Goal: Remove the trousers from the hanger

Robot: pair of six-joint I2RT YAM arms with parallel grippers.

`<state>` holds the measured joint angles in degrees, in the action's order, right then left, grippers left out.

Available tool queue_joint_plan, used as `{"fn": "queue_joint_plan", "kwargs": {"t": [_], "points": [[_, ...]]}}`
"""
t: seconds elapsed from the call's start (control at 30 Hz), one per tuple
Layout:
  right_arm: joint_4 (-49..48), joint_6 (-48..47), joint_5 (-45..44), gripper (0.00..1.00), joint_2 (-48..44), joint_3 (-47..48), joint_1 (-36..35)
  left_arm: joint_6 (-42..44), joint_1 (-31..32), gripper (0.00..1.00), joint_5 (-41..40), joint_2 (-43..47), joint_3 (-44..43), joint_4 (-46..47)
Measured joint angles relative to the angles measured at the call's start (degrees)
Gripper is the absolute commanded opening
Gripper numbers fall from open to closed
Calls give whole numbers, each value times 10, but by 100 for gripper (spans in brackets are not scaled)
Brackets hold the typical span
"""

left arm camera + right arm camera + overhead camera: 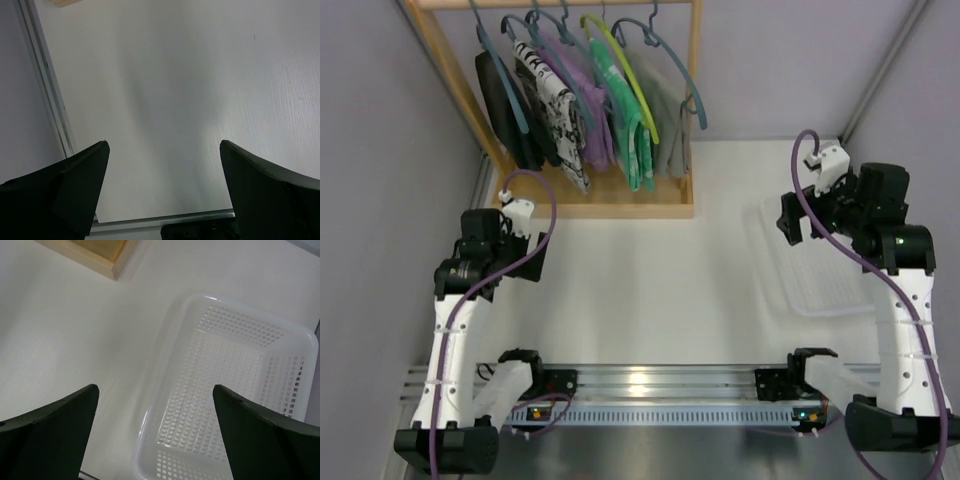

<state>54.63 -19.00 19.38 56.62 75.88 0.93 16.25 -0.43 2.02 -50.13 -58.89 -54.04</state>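
Several garments hang on hangers (pixel 620 45) on a wooden rack (pixel 620 208) at the far left-centre: black (pixel 500 100), black-and-white patterned (pixel 555 100), purple (pixel 588 110), green (pixel 625 120) and grey (pixel 670 110). I cannot tell which of them are the trousers. My left gripper (pixel 525 235) is open and empty over the bare table, near and left of the rack; it also shows in the left wrist view (pixel 165 150). My right gripper (pixel 798 222) is open and empty above the left rim of a white basket; it also shows in the right wrist view (pixel 156 390).
A white perforated basket (pixel 775 270) lies at the right, also in the right wrist view (pixel 200 300). A corner of the rack base (pixel 100 255) shows there too. A metal rail (pixel 660 385) runs along the near edge. Walls close in at the left and back.
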Motion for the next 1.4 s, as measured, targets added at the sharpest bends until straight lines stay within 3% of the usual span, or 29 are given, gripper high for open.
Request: {"fn": "queue_joint_plan", "kwargs": {"t": [0.2, 0.3, 0.47, 0.53, 0.8, 1.1, 1.4], "points": [[54, 16, 22, 99, 64, 134, 0, -7, 0, 99, 31, 2, -31, -4], [79, 28, 50, 99, 135, 271, 0, -18, 0, 99, 62, 2, -66, -5], [104, 47, 78, 99, 313, 584, -20, -31, 0, 99, 90, -7, -121, -5], [87, 54, 79, 99, 355, 646, -39, -33, 0, 99, 92, -10, -127, -5], [-83, 113, 44, 96, 304, 493, -132, -45, 0, 99, 99, -2, -125, -10], [-255, 196, -10, 81, 342, 515, -210, -56, 0, 98, 105, 4, -120, -11], [-294, 183, -109, 78, 431, 516, -306, -66, 0, 99, 104, 21, -114, -14]]}}
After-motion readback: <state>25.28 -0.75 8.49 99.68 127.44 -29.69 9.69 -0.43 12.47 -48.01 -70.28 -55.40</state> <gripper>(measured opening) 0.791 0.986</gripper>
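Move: The blue hanger holding the grey trousers is about 22 cm ahead of the right hand, 25 cm to its left and 22 cm above; the trousers hang below it, about 10 cm above the hand. The green trousers hang some 7 cm farther left, level with the grey pair. From the left hand, the blue hanger is about 26 cm ahead, 25 cm right and 30 cm up. Right hand swings up, left and forward some 35 cm towards the grey trousers' hanger; left rises 8 cm. ##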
